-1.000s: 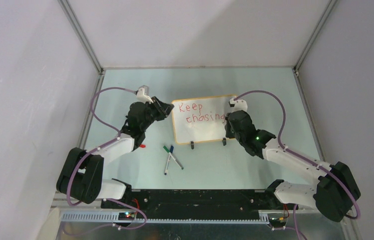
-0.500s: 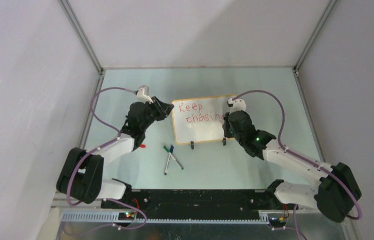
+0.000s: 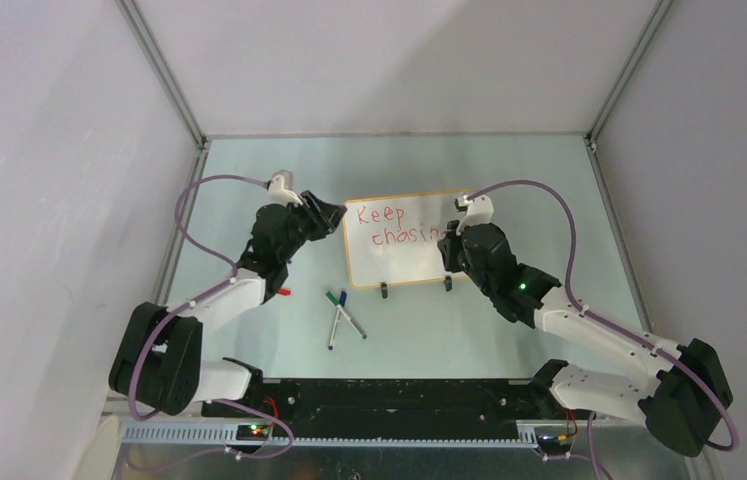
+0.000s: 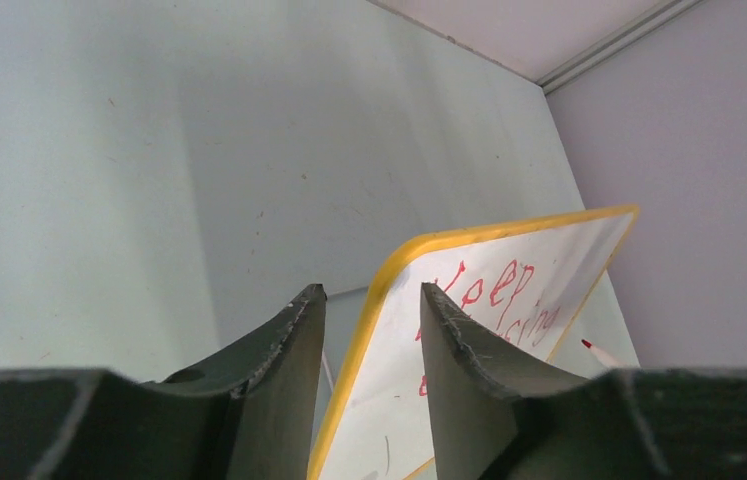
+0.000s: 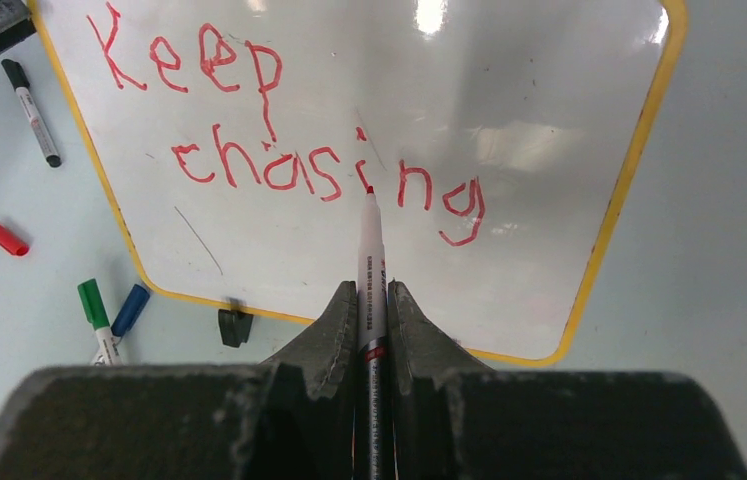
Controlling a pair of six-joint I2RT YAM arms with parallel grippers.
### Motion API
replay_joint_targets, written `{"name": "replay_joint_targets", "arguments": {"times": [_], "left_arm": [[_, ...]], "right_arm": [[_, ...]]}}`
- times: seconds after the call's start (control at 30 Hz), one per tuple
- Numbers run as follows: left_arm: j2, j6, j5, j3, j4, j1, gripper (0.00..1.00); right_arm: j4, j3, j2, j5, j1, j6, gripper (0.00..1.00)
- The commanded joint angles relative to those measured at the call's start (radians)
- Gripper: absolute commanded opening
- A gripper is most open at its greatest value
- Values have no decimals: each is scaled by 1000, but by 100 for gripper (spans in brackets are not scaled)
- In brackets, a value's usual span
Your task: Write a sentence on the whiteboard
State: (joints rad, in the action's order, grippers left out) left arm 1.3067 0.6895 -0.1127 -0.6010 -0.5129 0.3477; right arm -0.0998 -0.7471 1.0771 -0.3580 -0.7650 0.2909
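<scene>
The whiteboard stands propped at mid-table, yellow-framed. On it is the sentence in red, reading "Keep chasing" in two lines. My right gripper is shut on a red marker. The marker's tip points at the "i" of "chasing"; whether it touches the board I cannot tell. My left gripper is open, its jaws straddling the board's left edge with a gap on either side. From above, the left gripper sits at the board's left side and the right gripper at its right.
A green marker and a blue one lie in front of the board, with a black marker nearby. A loose red cap lies under the left arm. Two black clip feet hold the board's lower edge. Enclosure walls close in on three sides.
My right gripper has shifted a little left with the marker, now covering the end of "chasing" from above. The left arm has barely moved at the board's edge.
</scene>
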Motion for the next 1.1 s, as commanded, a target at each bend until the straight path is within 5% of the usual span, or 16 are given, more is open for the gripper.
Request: {"name": "replay_joint_targets", "arguments": {"times": [0.0, 0.47, 0.83, 1.07], "left_arm": [[-42, -8, 30, 12, -10, -10, 49], [-119, 18, 125, 68, -43, -11, 98], [-278, 132, 425, 152, 65, -18, 99], [-313, 107, 440, 230, -54, -18, 99]], "right_arm": [[46, -1, 0, -17, -17, -13, 0], [147, -3, 44, -58, -135, -12, 0], [154, -2, 37, -115, -171, -21, 0], [158, -3, 36, -115, -178, -21, 0]]}}
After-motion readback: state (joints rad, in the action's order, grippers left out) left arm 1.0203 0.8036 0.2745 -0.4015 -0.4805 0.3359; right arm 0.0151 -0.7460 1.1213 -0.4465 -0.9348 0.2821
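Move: The right hand holds the red marker above the whiteboard, whose middle lies about 7 cm to its left, 4 cm farther out and 8 cm below. From the right hand, the crossed green and blue markers are roughly 24 cm left and 12 cm back. The loose red cap lies some 14 cm left of the left hand, 14 cm back and 17 cm below. The whiteboard's middle is about 16 cm to the left hand's right and 4 cm back. Keeping its grip on the red marker, the right hand carries it about 5 cm to the left with a slight draw back, the tip held clear above the "chasing" line and travelling from near its end back towards its start. Meanwhile the left hand, its fingers straddling the whiteboard's left edge, spreads them fully and backs off some 8 cm to the left, away from the board, turning roughly 25 degrees counter-clockwise. ##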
